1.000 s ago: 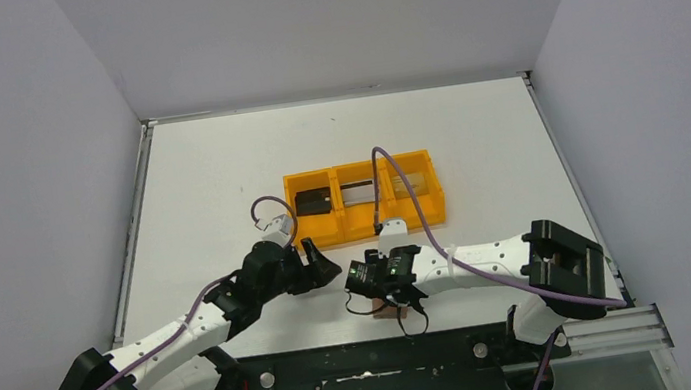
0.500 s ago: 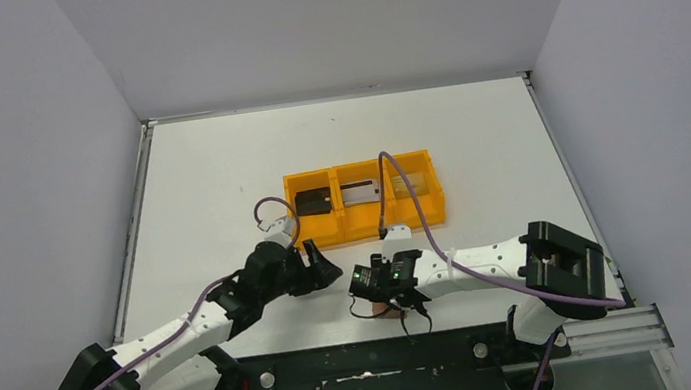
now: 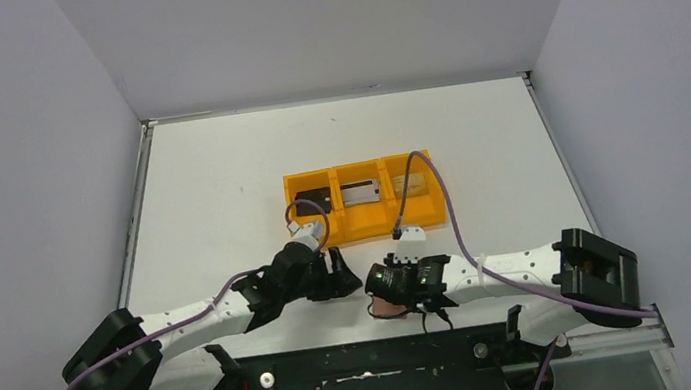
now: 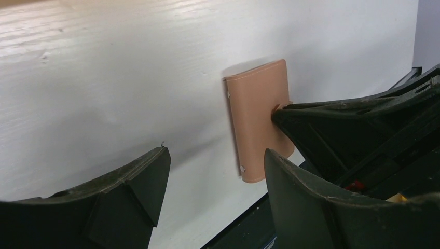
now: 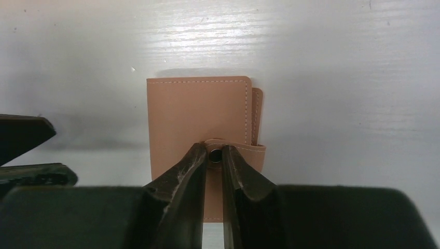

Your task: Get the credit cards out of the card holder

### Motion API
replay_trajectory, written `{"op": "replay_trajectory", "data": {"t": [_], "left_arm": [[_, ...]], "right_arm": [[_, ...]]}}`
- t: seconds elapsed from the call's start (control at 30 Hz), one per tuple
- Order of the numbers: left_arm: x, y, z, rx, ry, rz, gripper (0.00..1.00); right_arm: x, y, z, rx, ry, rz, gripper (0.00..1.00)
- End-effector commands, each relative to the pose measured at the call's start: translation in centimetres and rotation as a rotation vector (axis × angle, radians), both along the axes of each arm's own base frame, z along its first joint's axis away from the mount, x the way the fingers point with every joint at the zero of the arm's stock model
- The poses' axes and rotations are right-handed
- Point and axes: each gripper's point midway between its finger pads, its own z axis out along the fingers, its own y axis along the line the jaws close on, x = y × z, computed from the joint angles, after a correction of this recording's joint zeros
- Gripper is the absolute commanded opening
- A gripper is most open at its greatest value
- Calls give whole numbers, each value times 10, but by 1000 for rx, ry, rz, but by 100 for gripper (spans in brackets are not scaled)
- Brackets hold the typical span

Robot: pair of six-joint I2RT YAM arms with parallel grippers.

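The card holder (image 5: 192, 114) is a tan leather wallet lying folded shut on the white table by its near edge, also seen in the left wrist view (image 4: 257, 119) and partly under the right arm from above (image 3: 388, 302). My right gripper (image 5: 215, 154) is shut on its snap tab (image 5: 244, 153), one fingertip on each side of the stud. My left gripper (image 4: 215, 155) stands open just left of the card holder, apart from it (image 3: 341, 281). The credit cards lie in the orange tray: black (image 3: 314, 202), silvery (image 3: 359, 193), gold-tan (image 3: 409, 185).
The orange three-compartment tray (image 3: 367, 220) sits just beyond both grippers. The table's near edge and the black base rail (image 3: 363, 359) run right behind the card holder. Grey walls close in the table at left, right and back.
My right gripper's jaws have closed onto the snap tab. The left gripper has moved right and nearer, up beside the card holder, still open.
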Motion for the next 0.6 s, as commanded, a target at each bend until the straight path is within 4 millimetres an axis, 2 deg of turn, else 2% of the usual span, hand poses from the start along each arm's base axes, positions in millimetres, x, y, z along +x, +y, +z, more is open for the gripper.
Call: {"op": "replay_trajectory", "data": {"t": [0.0,0.1,0.3,0.47,0.57], "left_arm": [[11,-40,27,-77,-69,-30,66],[7,-54,20,-73,-52,-48,66],[-7,-82,5,-82,-18,-104,61],[-13,-82,-24,-11,30,-87,50],[-14,-80,-33,14,45,-84,38]], "right_arm": [[2,13,2,141,3,-6,8],[1,10,0,198,13,-13,0],[4,12,7,317,-5,-7,0],[5,11,12,407,-23,-8,0],[7,12,16,461,-29,6,0]]}}
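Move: The card holder lies about 9 cm to the left hand's right, roughly 2 cm back and 4 cm below it. From the right hand, whose shut fingers already pinch the strap at the button, the holder's middle is about 1 cm to the left, level fore and aft and about 1 cm down. The orange tray's middle is some 17 cm ahead of the left hand, 6 cm to the right and 4 cm lower; from the right hand it is 20 cm ahead and 3 cm left. The left hand sweeps about 7 cm to the right and sinks some 3 cm to bring its fingertips to either side of the card holder's left part, beginning to close only near the end, from about two-thirds to under half open. Meanwhile the right hand keeps its pinch on the strap's button end and stays in place, rolling about 20 degrees so that its left side rises and its arm swings off to the right, clear of the arriving left fingers. ##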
